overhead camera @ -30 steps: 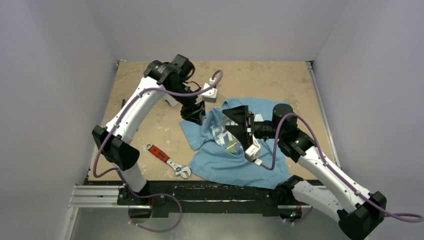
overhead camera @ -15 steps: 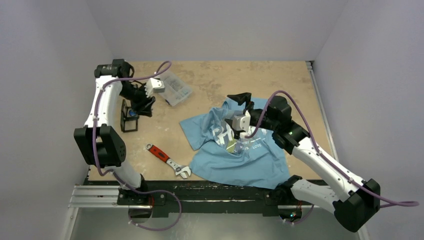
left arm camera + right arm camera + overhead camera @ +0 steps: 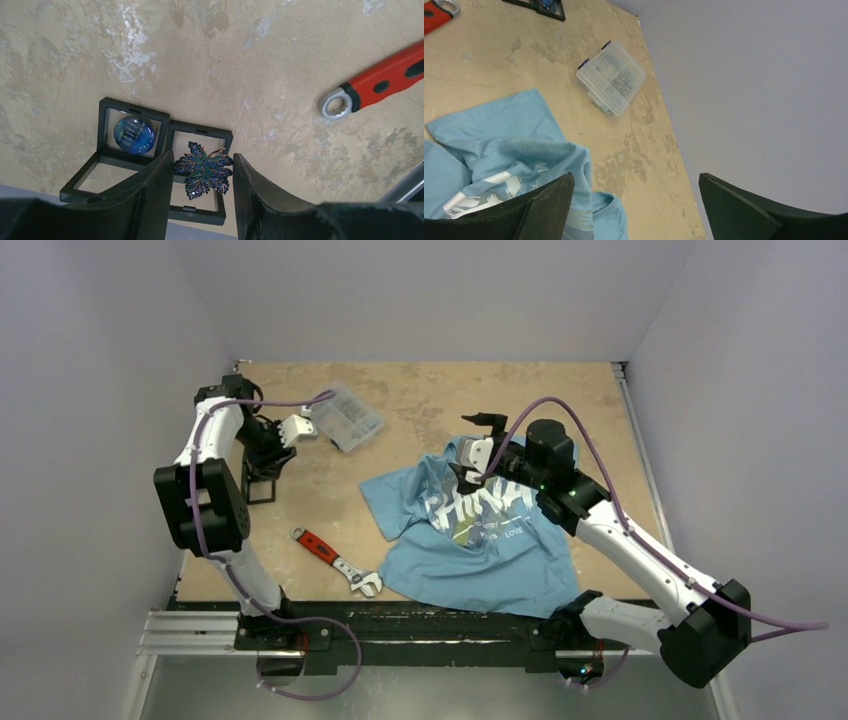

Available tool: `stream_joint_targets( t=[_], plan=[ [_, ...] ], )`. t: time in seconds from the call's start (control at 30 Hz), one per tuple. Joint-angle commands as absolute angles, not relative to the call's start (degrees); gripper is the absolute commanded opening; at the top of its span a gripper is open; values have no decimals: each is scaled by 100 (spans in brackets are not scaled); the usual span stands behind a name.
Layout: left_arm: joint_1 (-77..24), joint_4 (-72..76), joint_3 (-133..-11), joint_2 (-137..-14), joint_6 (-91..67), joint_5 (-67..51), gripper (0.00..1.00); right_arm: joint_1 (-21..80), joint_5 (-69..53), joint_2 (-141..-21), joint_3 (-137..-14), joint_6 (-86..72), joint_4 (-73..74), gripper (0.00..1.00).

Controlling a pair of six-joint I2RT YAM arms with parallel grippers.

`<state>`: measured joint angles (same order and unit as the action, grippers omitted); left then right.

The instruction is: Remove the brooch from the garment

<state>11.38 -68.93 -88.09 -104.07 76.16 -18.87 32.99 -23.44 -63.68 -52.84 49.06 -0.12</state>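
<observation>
The brooch [image 3: 204, 169], a dark blue jewelled leaf, sits between the fingers of my left gripper [image 3: 202, 156], which is shut on it. It hangs just above an open black display case [image 3: 200, 132]. In the top view the left gripper [image 3: 268, 454] is at the far left of the table, well away from the garment. The garment [image 3: 480, 540] is a light blue T-shirt with white lettering, lying crumpled at centre right. My right gripper [image 3: 478, 446] hovers over the shirt's collar, jaws wide open and holding nothing; the shirt [image 3: 499, 130] lies below its left finger.
A second black case holds a round blue stone [image 3: 133, 131]. A red-handled wrench [image 3: 335, 562] lies near the front edge, its ring end [image 3: 336, 102] right of the cases. A clear plastic parts box [image 3: 347, 417] sits at the back left.
My left arm has swung from the shirt to the far left of the table, carrying the brooch over the black cases. The right gripper has shifted over the shirt toward its collar.
</observation>
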Motion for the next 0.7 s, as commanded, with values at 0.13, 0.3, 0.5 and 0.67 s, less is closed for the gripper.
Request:
stream_joint_targets(
  t=[0.13,0.3,0.5,0.67],
  plan=[
    [1298,-6343,-8510,-10713,7934,-1427,34,3313,-2115,-6213,-5502,4761,163,99],
    [1375,-6118,-8231,-10747,8006,-1192,35,3309,-2146,-6144,-5442,4863,231,99],
    [1473,-5993,-8161,-10884,8095,-1046,37,3312,-2225,-6104,-5418,5097,350,99],
    [1500,-5943,-8135,-10985,8151,-976,38,3310,-2224,-6076,-5445,5074,452,99]
  ],
)
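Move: The left gripper already holds the brooch; its empty black case compartment lies about 4 cm to the left, 1 cm back and some 10 cm below. The case with the round blue badge adjoins that compartment, 6 cm farther out. From the left gripper, the clear organizer is about 18 cm ahead and 14 cm right, the wrench 18 cm back and 15 cm right. From the right gripper, the empty compartment is roughly 48 cm left, 3 cm ahead and 28 cm below. Lower the left gripper about 5.5 cm while shifting it some 4.5 cm to the left, bringing the brooch down towards the empty case compartment beside the badge. Keep the fingers pinched on the brooch as they are, and tilt the wrist some 10 degrees so they point more nearly straight down. ##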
